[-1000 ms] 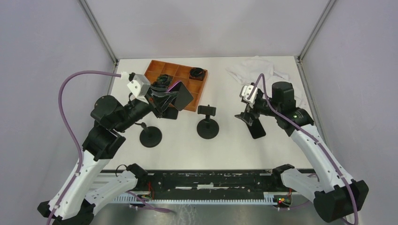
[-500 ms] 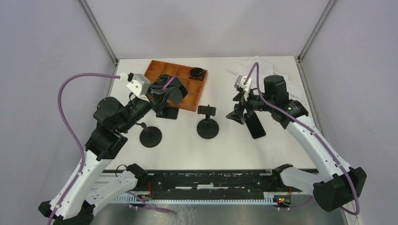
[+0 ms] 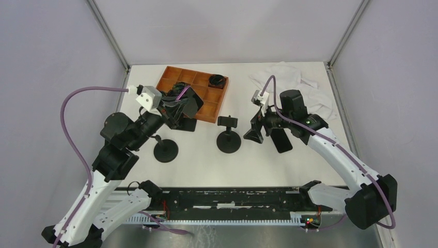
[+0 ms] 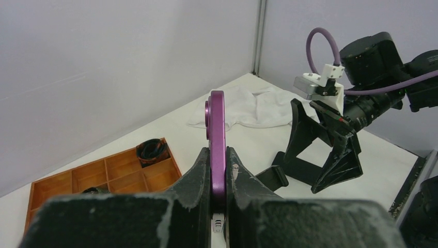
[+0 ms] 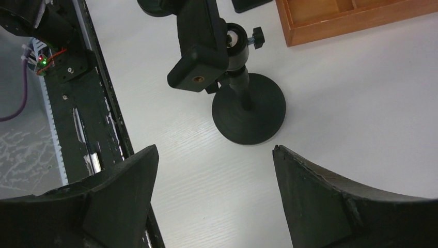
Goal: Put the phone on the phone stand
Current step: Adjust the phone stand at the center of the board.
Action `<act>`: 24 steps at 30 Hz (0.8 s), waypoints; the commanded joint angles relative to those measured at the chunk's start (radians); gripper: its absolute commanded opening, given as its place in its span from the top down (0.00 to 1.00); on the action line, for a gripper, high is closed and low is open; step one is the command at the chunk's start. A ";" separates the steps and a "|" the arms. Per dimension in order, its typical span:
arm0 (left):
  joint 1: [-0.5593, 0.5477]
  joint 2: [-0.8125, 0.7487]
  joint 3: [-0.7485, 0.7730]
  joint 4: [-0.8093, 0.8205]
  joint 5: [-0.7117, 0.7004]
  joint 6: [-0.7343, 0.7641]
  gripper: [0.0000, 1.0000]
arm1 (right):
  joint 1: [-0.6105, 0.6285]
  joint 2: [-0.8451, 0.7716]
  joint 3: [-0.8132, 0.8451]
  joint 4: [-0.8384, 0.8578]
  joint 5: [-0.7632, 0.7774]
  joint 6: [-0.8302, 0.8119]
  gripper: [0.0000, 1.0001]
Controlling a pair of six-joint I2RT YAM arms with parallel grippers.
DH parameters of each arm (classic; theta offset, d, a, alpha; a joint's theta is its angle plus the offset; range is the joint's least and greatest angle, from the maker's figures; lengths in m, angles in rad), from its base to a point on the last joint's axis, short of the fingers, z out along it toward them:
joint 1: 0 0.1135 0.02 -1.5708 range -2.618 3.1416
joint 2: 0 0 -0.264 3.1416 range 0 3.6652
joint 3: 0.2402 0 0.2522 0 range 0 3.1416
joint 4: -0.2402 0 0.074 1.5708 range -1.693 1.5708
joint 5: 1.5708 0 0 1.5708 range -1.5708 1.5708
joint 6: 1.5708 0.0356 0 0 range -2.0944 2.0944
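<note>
My left gripper (image 3: 180, 107) is shut on a purple phone (image 3: 189, 98), held up off the table over the near edge of the wooden tray. In the left wrist view the phone (image 4: 217, 129) stands edge-on between the fingers (image 4: 192, 178). The black phone stand (image 3: 228, 135) is at mid-table, its clamp head (image 3: 227, 121) on top of a round base. My right gripper (image 3: 255, 130) hangs open just right of that stand. In the right wrist view the stand (image 5: 245, 106) lies ahead of the spread fingers (image 5: 121, 199), with nothing between them.
An orange wooden tray (image 3: 202, 89) with compartments sits at the back left. A second black stand (image 3: 166, 150) is left of the middle one. A black phone (image 3: 282, 140) lies flat under my right arm. A white cloth (image 3: 297, 78) is bunched at the back right.
My right gripper has swung left from over the flat black phone toward the middle stand, its jaws narrowing slightly. My left gripper with the purple phone has shifted slightly left and back.
</note>
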 commanded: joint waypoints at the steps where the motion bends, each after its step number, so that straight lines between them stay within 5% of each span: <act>1: 0.006 -0.025 0.016 0.079 -0.012 0.015 0.98 | 0.011 0.011 0.002 0.105 -0.018 0.119 0.13; 15: 0.006 -0.038 0.023 0.073 0.002 -0.039 0.98 | 0.070 0.132 0.100 0.175 -0.014 0.262 0.15; 24: 0.006 -0.049 0.029 0.045 0.005 -0.042 0.98 | 0.071 0.189 0.170 0.197 -0.067 0.270 0.40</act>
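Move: The phone stand's clamp is some 10 cm to the left of my open right hand and 4 cm farther out, about level with my fingers. Its round base sits below it, 10 cm left, 1 cm ahead and some 13 cm down. The loose phone lies on the table 15 cm to my right, 3 cm ahead and 13 cm down. From my left hand, which already holds a phone, the clamp is about 20 cm right, 6 cm ahead and 20 cm below. With my right hand I reach about 5 cm left to the near end of the stand's clamp, easing nearly 2 cm forward in the last part and rising about 1 cm. The wrist rolls some 10 degrees and brings the fingers slightly nearer to level; towards the end they close part way, one on each side of the clamp's end. ##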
